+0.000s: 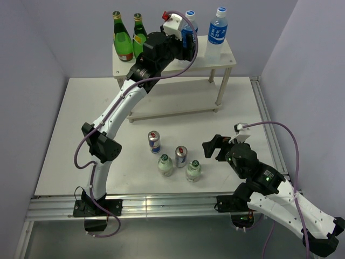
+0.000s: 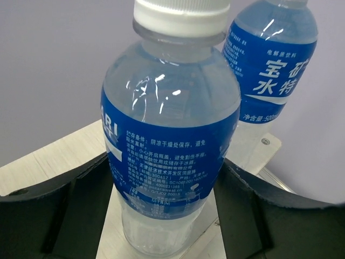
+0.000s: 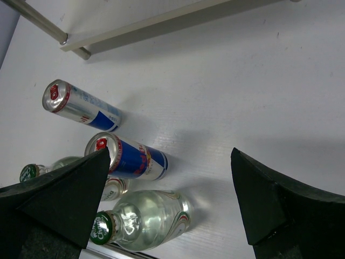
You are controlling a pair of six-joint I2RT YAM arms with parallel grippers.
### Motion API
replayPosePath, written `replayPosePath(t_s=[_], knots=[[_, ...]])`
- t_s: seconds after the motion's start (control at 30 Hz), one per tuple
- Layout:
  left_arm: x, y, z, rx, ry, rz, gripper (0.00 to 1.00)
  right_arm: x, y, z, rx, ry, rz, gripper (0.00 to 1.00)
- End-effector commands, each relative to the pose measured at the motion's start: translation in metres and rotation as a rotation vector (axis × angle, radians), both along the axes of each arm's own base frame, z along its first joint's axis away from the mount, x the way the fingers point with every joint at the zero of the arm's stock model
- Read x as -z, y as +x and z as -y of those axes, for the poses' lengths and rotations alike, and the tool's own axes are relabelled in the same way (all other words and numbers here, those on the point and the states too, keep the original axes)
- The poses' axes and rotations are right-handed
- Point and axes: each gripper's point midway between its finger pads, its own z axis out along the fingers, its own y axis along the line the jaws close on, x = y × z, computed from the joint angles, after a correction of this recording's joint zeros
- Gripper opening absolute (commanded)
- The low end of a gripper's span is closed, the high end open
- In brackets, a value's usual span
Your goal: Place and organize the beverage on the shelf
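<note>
On the top board of the cream shelf (image 1: 226, 56), my left gripper (image 1: 186, 46) is open around a tall blue-labelled water bottle (image 2: 172, 135). The bottle stands upright on the board, and thin strips of board show between it and each finger. A second water bottle (image 1: 216, 33) stands just to its right. On the table stand two slim cans (image 1: 154, 142) (image 1: 181, 156) and two small green-capped bottles (image 1: 165, 165) (image 1: 193, 171). My right gripper (image 1: 211, 148) hovers open just right of them, holding nothing. The nearest small bottle (image 3: 145, 218) lies below its left finger (image 3: 59, 199).
Two green glass bottles (image 1: 123, 40) stand at the left end of the shelf's top board. The shelf's lower board (image 3: 161, 24) and a round post (image 1: 220, 91) sit behind the table drinks. A metal rail (image 1: 161, 204) runs along the table's near edge.
</note>
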Motion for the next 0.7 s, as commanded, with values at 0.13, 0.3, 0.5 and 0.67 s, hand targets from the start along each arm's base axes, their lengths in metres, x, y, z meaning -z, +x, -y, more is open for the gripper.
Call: replayPosePath(t_s=[0.13,0.3,0.5,0.67], knots=[[-0.022,-0.02,-0.008,0.039,-0.022,0.045,0.88,-0.005,0.004,-0.001,0.017,0.021,0.026,1.0],[-0.019,-0.025,-0.012,0.029,-0.02,0.029,0.99,-0.006,0.004,-0.001,0.019,0.024,0.028,1.0],[-0.025,-0.037,-0.019,0.029,-0.027,0.027,0.99,-0.006,0.004,0.0,0.024,0.019,0.024,1.0],[-0.021,-0.048,-0.023,0.014,-0.008,0.009,0.99,-0.005,0.004,0.001,0.028,0.017,0.022,1.0]])
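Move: The water bottle just stood on the shelf top is still between the left hand's loosened fingers, its middle about 1 cm ahead, 1 cm right and 1 cm above the hand point. The second water bottle stands about 2 cm ahead and 12 cm right, at about the same height; the nearer green bottle is about 2 cm ahead and 16 cm left, level in height. From the right hand, the first water bottle lies about 31 cm ahead, 7 cm left and 27 cm up. The left fingers, already slack, spread fully and come clear of the water bottle's sides as the hand sinks about 4.5 cm along it, tipping down a few degrees. The hand then backs away from the bottle towards the robot, some 2.5 cm back and a little left, rising about 2 cm as it goes. ##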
